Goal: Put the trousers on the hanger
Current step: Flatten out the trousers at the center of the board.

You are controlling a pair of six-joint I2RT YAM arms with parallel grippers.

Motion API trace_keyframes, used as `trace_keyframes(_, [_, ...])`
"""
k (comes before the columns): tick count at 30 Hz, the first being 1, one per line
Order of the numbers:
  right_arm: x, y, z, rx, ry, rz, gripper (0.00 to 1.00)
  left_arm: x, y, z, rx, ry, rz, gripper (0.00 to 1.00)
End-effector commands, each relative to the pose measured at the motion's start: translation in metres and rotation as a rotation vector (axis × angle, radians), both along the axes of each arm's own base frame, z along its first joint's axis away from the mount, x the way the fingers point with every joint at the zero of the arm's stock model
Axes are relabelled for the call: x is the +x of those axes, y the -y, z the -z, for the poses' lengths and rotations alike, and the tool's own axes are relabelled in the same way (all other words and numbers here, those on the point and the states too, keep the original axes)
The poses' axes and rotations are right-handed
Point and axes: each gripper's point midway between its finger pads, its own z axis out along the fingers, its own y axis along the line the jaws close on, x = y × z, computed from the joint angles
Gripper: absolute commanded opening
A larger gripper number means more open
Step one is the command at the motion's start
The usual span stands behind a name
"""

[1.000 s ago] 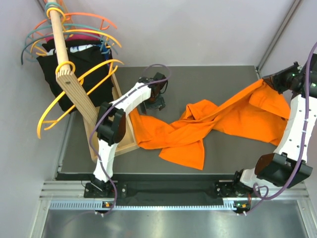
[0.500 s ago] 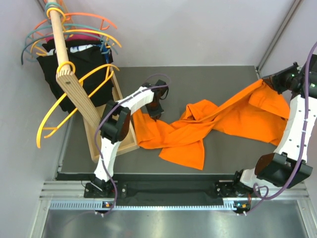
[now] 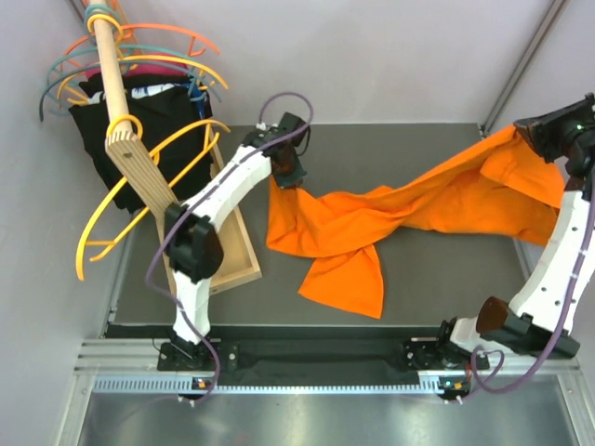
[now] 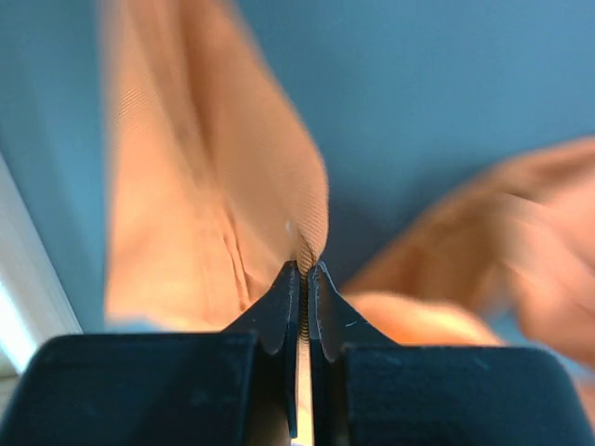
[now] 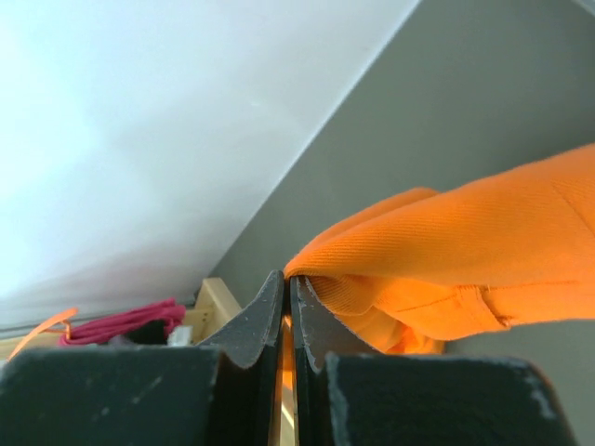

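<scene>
The bright orange trousers stretch across the dark table between my two grippers. My left gripper is shut on the trousers' left end near the back left; in the left wrist view the cloth is pinched at the left gripper's tips. At the far right my right gripper is shut on the other end and holds it raised; a fold of the trousers sits between the right gripper's tips. The amber-yellow hanger hangs by its ring on the wooden rod, left of the left gripper.
A slanted wooden rod carries coral and teal hangers and black garments. Its wooden base frame lies at the table's left edge, beside the trousers. Grey walls close in at the back and both sides.
My left gripper closed on the trousers' left end and carried it back and up. The right gripper rose and moved right, drawing the cloth straighter between them.
</scene>
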Motion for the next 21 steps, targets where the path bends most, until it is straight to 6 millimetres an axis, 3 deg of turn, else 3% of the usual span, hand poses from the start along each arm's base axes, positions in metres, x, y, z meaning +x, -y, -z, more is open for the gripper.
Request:
trace_keyframes(1, [-0.045, -0.015, -0.067, -0.082, 0.19, 0.035, 0.0, -0.003, 0.004, -0.128, -0.157, 0.272, 0.053, 0.0])
trace_keyframes(3, [-0.065, -0.025, -0.081, -0.099, 0.241, 0.037, 0.0, -0.011, 0.005, -0.167, -0.233, 0.371, 0.078, 0.0])
trace_keyframes(4, [-0.074, -0.03, -0.087, -0.108, 0.257, 0.037, 0.0, -0.017, 0.008, -0.174, -0.264, 0.393, 0.111, 0.0])
trace_keyframes(6, [-0.096, -0.042, -0.101, -0.133, 0.31, 0.027, 0.0, -0.028, 0.01, -0.231, -0.364, 0.559, 0.167, 0.0])
trace_keyframes(9, [-0.127, -0.073, -0.123, -0.148, 0.413, -0.057, 0.0, -0.058, -0.001, -0.295, -0.418, 0.75, 0.253, 0.0])
trace_keyframes(14, [-0.202, -0.132, -0.187, -0.254, 0.711, -0.199, 0.0, -0.101, -0.004, -0.364, -0.543, 0.925, 0.373, 0.0])
trace_keyframes(16, [-0.231, -0.155, -0.203, -0.262, 0.797, -0.257, 0.0, -0.118, -0.01, -0.389, -0.576, 0.983, 0.396, 0.0])
trace_keyframes(19, [-0.265, -0.177, -0.215, -0.171, 0.871, -0.294, 0.0, -0.137, -0.027, -0.419, -0.582, 1.062, 0.367, 0.0])
trace_keyframes(21, [-0.283, -0.184, -0.22, -0.125, 0.908, -0.306, 0.0, -0.144, -0.035, -0.427, -0.552, 1.094, 0.347, 0.0])
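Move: Both hands already pinch the trousers. From the left hand, the trousers' bunched middle lies about 20 cm right, 11 cm back and 10 cm down; their loose leg is 16 cm right and 24 cm back, and the rack's wooden tray 20 cm left and 10 cm back, both about 10 cm lower. From the high right hand, the trousers' middle is about 30 cm left, 2 cm back and 41 cm below. Still pinching the trousers, left rises about 38 cm, drifting back; right draws 25 cm back, up and left. ##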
